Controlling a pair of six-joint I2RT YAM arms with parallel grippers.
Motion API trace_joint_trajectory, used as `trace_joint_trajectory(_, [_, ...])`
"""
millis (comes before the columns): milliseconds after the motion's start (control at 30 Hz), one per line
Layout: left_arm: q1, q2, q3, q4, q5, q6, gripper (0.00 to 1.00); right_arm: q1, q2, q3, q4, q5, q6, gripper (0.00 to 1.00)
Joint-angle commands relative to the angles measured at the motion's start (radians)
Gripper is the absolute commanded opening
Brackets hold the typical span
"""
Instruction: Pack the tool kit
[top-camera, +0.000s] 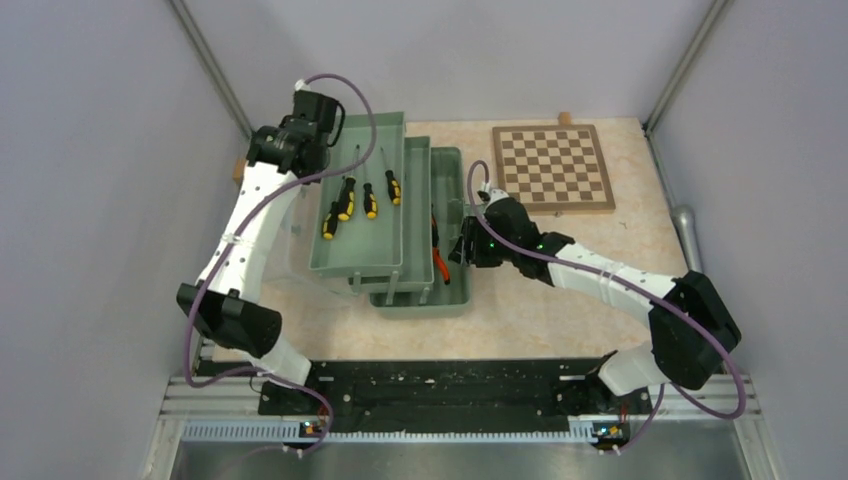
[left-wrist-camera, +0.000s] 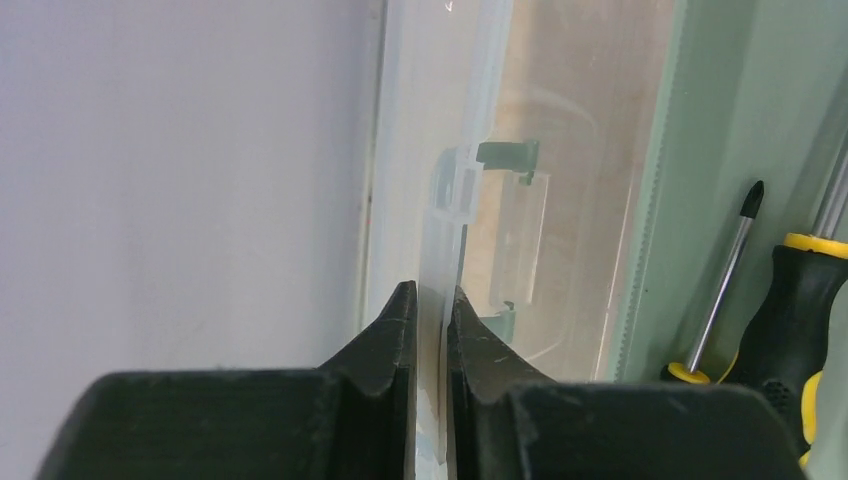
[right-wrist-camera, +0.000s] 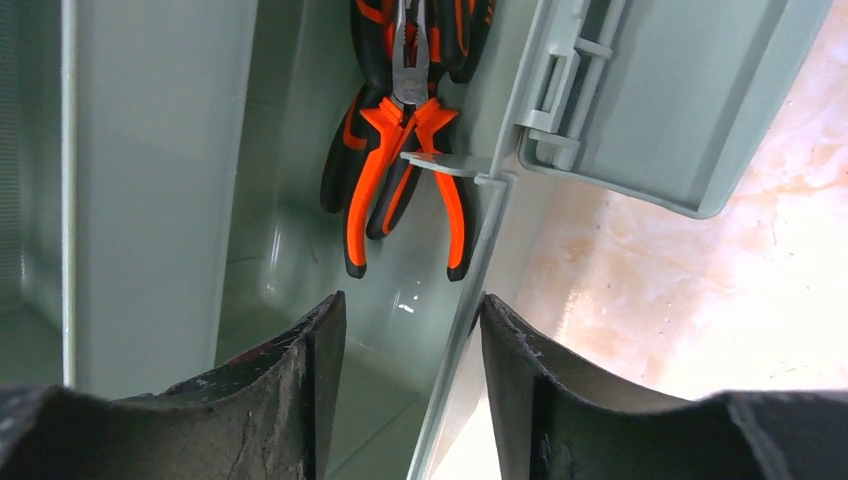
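The pale-green toolbox (top-camera: 455, 292) lies open mid-table. A tray (top-camera: 385, 255) rests across its left side and carries several yellow-black screwdrivers (top-camera: 347, 198). Two screwdrivers show at the right of the left wrist view. Orange-handled pliers (right-wrist-camera: 400, 150) lie inside the box, also visible from above (top-camera: 437, 250). My left gripper (top-camera: 305, 140) (left-wrist-camera: 432, 295) is shut on the edge of the translucent lid (left-wrist-camera: 520, 230) (top-camera: 292, 235). My right gripper (top-camera: 462, 248) (right-wrist-camera: 410, 300) is open and straddles the box's right wall (right-wrist-camera: 470, 270) without pinching it.
A wooden chessboard (top-camera: 553, 167) lies at the back right with a small wooden block (top-camera: 565, 118) behind it. The enclosure wall (left-wrist-camera: 180, 180) stands close beside the lid on the left. A grey pipe (top-camera: 685, 228) runs along the right edge.
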Motion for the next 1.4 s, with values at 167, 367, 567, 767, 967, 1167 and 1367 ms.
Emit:
trace_joint_trajectory(167, [-0.254,0.058,0.114,0.261,-0.420,0.112,0.00,0.036,-0.128,-0.024,0.042,0.121,0.044,0.60])
trace_joint_trajectory(367, [-0.400,0.081,0.069,0.464,-0.587,0.295,0.00,0.036,-0.223,-0.072,0.058,0.233,0.053,0.63])
trace_joint_trajectory(567, [-0.511,0.116,-0.064,0.835,-0.737,0.621,0.00,0.036,-0.328,-0.155,0.065,0.391,0.084,0.65])
trace_joint_trajectory(767, [-0.598,0.162,-0.058,0.965,-0.740,0.714,0.00,0.032,-0.429,-0.253,0.067,0.540,0.128,0.69])
trace_joint_trajectory(967, [-0.690,0.216,-0.039,1.022,-0.743,0.752,0.02,-0.002,-0.508,-0.342,0.054,0.611,0.171,0.71])
trace_joint_trajectory(1167, [-0.795,0.267,-0.039,1.085,-0.755,0.787,0.19,-0.055,-0.593,-0.431,0.054,0.655,0.216,0.72])
trace_joint_trajectory(1367, [-0.898,0.309,-0.038,1.208,-0.748,0.864,0.42,-0.085,-0.638,-0.496,0.093,0.677,0.224,0.72])
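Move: The left hand, already pinching the free edge of the raised clear lid, has the lower box some 24 cm to its right, 3 cm back and 21 cm below; the upper tray with the screwdrivers lies about 10 cm right, level fore and aft, 12 cm down. From the right hand, at the lower box's right rim, that box's middle is about 7 cm left, 4 cm ahead and 6 cm below; the latch flap is 8 cm straight ahead, slightly lower. Rightward in one long arc of nearly 30 cm, the left hand swings the lid's edge over the upper tray towards the lower box, rising about 5 cm before sinking slightly, its left side rolling up some 45 degrees; its fingers begin to spread around the edge at the end. Opening wider, the right hand leaves the rim, lifts, goes right and sinks again while turning clockwise. ##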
